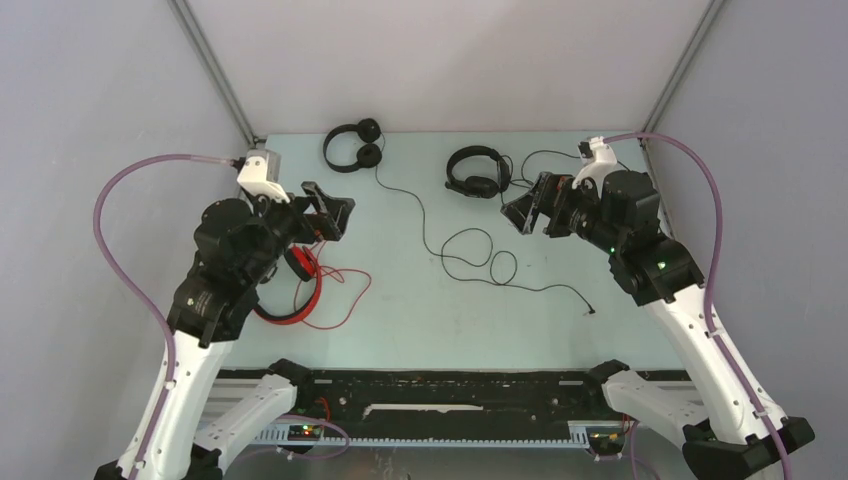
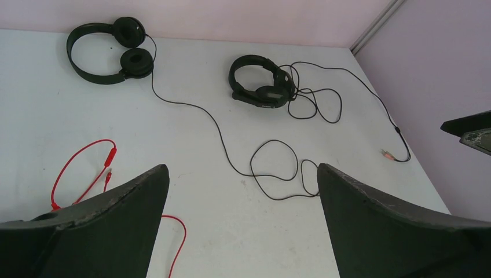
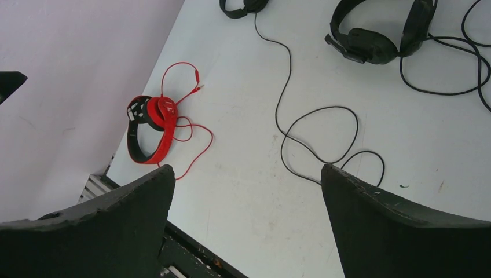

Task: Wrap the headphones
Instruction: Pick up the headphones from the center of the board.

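Observation:
Three headphones lie on the pale table (image 1: pixel 400 330). The slim black pair (image 1: pixel 352 146) (image 2: pixel 110 52) is at the back left, and its long cable loops across the middle to a plug (image 1: pixel 592 311). The bulkier black headset (image 1: pixel 476 172) (image 2: pixel 257 81) (image 3: pixel 379 32) lies at the back right with its cable bunched beside it. The red pair (image 1: pixel 300 265) (image 3: pixel 151 130) sits near the left, partly under my left arm, its red cable (image 2: pixel 81 174) loose. My left gripper (image 1: pixel 338 215) (image 2: pixel 243 174) and right gripper (image 1: pixel 525 212) (image 3: pixel 248 174) hover open, holding nothing.
Grey walls close in the table on the left, right and back. A black rail (image 1: pixel 450 385) with the arm bases runs along the near edge. The bulkier headset's plugs (image 2: pixel 389 154) lie close to the right wall.

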`<state>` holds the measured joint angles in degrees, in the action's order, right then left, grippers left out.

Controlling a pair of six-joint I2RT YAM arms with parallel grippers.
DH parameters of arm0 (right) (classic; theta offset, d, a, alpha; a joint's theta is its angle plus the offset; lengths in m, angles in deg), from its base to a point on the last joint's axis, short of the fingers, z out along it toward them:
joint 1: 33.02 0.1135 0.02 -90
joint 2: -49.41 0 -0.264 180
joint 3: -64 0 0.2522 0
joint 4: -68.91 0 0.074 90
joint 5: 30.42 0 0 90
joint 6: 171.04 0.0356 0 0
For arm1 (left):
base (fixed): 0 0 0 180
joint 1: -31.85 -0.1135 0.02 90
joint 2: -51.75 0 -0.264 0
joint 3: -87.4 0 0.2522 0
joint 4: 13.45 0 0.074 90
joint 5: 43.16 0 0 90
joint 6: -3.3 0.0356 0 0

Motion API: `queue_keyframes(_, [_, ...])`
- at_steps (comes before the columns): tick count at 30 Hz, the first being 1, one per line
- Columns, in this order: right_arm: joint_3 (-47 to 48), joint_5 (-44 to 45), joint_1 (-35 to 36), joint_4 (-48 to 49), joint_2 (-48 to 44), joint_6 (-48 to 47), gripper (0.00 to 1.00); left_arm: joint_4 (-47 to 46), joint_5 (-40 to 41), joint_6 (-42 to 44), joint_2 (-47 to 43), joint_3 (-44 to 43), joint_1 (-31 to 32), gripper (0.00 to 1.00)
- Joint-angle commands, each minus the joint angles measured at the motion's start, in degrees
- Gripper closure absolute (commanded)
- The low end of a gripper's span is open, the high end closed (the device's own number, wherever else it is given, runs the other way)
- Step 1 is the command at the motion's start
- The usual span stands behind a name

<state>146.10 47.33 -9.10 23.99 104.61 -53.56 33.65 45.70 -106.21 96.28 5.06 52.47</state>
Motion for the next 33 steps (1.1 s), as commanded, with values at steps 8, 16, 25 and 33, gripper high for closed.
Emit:
queue_keyframes(8, [-0.5,5.3,0.9,3.3,0.5,-0.1,0.01,-0.7,4.5,2.2,-1.5,1.7,0.1,0.0])
queue_keyframes(16, [0.5,18.0,1.7,9.8,13.9,-8.8,0.08,-2.5,11.4,5.4,-5.8,8.6,0.1,0.0])
queue_keyframes(25, [15.1,21.6,-3.5,12.8,41.3,-16.8,0.25,-6.4,11.2,5.9,-5.9,17.2,0.1,0.0])
queue_keyframes(33, [40.6,26.1,-5.2,3.8,64.5,-21.7,0.3,-5.4,10.6,7.0,-4.8,17.6,0.1,0.0])
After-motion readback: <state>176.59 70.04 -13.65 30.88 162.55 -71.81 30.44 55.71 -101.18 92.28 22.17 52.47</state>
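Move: The black headphones nearer the right side lie some 31 cm ahead of the right hand, about 2 cm to its left and roughly 31 cm below it. Their cable bunch is about 10 cm to their right and 3 cm nearer; the loose cable loops lie 8 cm ahead of the hand and 3 cm left. The other black headphones sit around 32 cm left of the first pair, 7 cm farther out. From the left hand the first pair is about 32 cm ahead, 25 cm right. Towards the black headphones' earcups the right hand swoops about 26 cm forward and 17 down, the descent easing off at the end while the reach goes on; its left side rolls down some 30 degrees, it swings clockwise, and the wide-open fingers narrow by under a third. The empty left hand shifts slightly left, then sinks 10 cm, fingers open. ##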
